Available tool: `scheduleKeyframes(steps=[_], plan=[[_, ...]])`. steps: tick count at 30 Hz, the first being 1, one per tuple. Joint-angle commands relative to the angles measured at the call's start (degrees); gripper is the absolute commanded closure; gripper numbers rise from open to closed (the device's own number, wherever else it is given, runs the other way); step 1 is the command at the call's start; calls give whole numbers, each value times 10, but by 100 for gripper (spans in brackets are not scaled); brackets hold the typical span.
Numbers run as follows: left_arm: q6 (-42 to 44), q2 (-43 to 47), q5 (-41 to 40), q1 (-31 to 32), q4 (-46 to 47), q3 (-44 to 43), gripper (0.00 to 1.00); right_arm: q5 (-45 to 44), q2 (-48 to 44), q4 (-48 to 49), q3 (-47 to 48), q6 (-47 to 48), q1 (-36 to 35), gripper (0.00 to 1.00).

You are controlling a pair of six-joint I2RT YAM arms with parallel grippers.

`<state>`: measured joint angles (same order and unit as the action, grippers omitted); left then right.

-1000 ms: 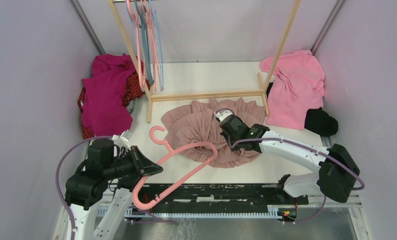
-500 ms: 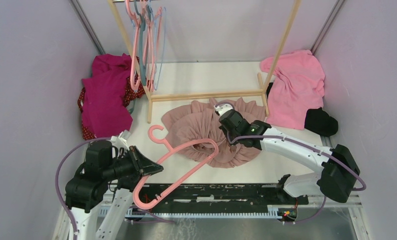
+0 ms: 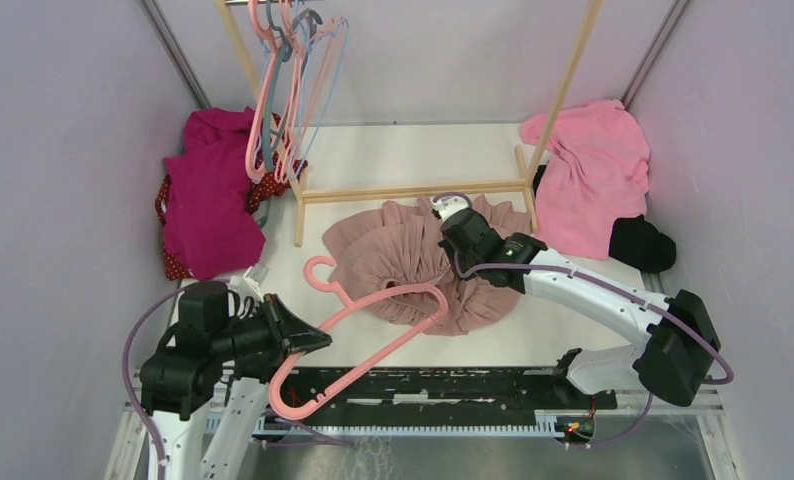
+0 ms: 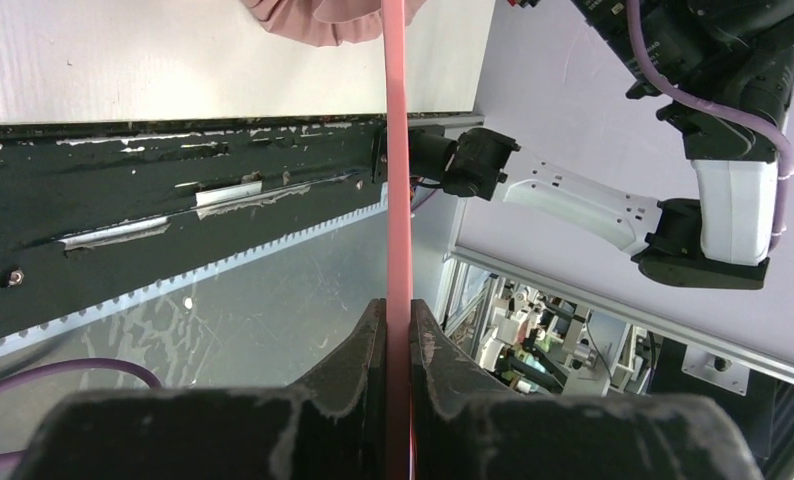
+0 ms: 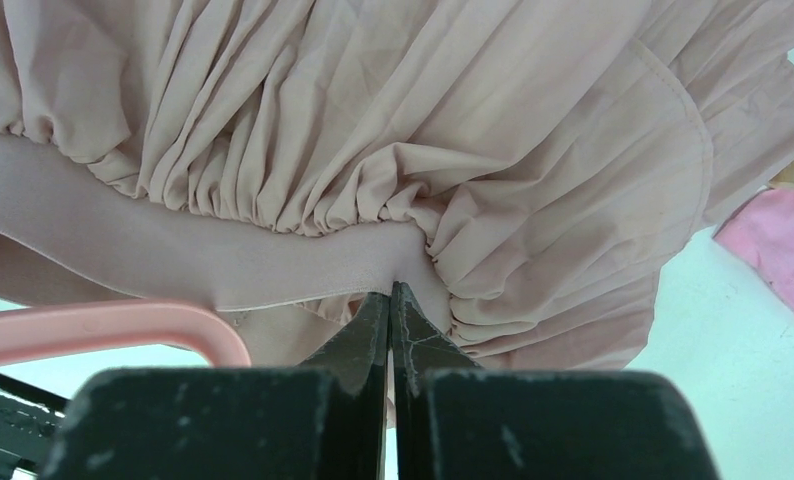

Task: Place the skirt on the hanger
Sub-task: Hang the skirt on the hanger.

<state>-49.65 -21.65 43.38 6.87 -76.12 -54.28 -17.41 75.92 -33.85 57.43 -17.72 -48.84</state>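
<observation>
A dusty pink pleated skirt (image 3: 403, 250) lies bunched on the white table in front of the wooden rack. My right gripper (image 3: 457, 268) is shut on its waistband (image 5: 303, 270), pinched at the fingertips (image 5: 390, 290), and the pleats (image 5: 473, 120) hang above. The pink hanger (image 3: 373, 335) is held by one arm in my left gripper (image 3: 308, 340), which is shut on it (image 4: 399, 305). The hanger's far corner (image 5: 103, 325) sits at the skirt's waist opening, just left of my right fingers. Its hook (image 3: 318, 268) points to the back left.
The wooden rack (image 3: 413, 188) stands behind the skirt with several hangers (image 3: 288, 90) swinging on its rail. A magenta garment (image 3: 213, 190) lies at the left. A pink garment (image 3: 593, 175) and a black item (image 3: 641, 243) lie at the right. A black strip (image 3: 453, 385) runs along the near edge.
My right gripper has pulled the waistband back and up. The hanger's far corner has barely moved. The hangers on the rack have swung left.
</observation>
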Motion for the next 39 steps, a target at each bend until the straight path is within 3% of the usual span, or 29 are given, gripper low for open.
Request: scheduleKeyframes(steps=[1,11,18,26,32,39], plan=[[-4,14,47,-16,19,30,97,4,-2,27,23,-5,2,99],[-26,-1,-12,-22,63,60,97,11,-38,20,3,-7,7,99],[-123,28,-90,-28,185,64,97,35,-75,7,-14,-14,7,99],[-154,63,-134,-77,290,111,97,90,-99,-5,-34,-28,7,99],[-148,73,-103,-148,347,141,97,121,-114,-7,-31,-44,3,99],[-106,53,-45,-179,319,129,97,102,-87,-13,14,-42,-8,99]])
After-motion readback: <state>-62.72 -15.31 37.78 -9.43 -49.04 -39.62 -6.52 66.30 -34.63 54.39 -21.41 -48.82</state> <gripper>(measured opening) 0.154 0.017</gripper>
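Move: The skirt's waistband opening lies about 12 cm ahead of the left hand, 18 cm to its right and 15 cm below. From the right hand, already pinching the waistband's right end, the held hanger's free end is some 4 cm left, 4 cm back and about level; the opening is 8 cm left, 3 cm back and 3 cm lower. The rack's bottom bar is roughly 18 cm ahead of the right hand, 8 cm left and 10 cm down. Left dips, swings its hanger 10 cm forward, 25° counter-clockwise, into the waistband; right draws cloth back 4 cm. ##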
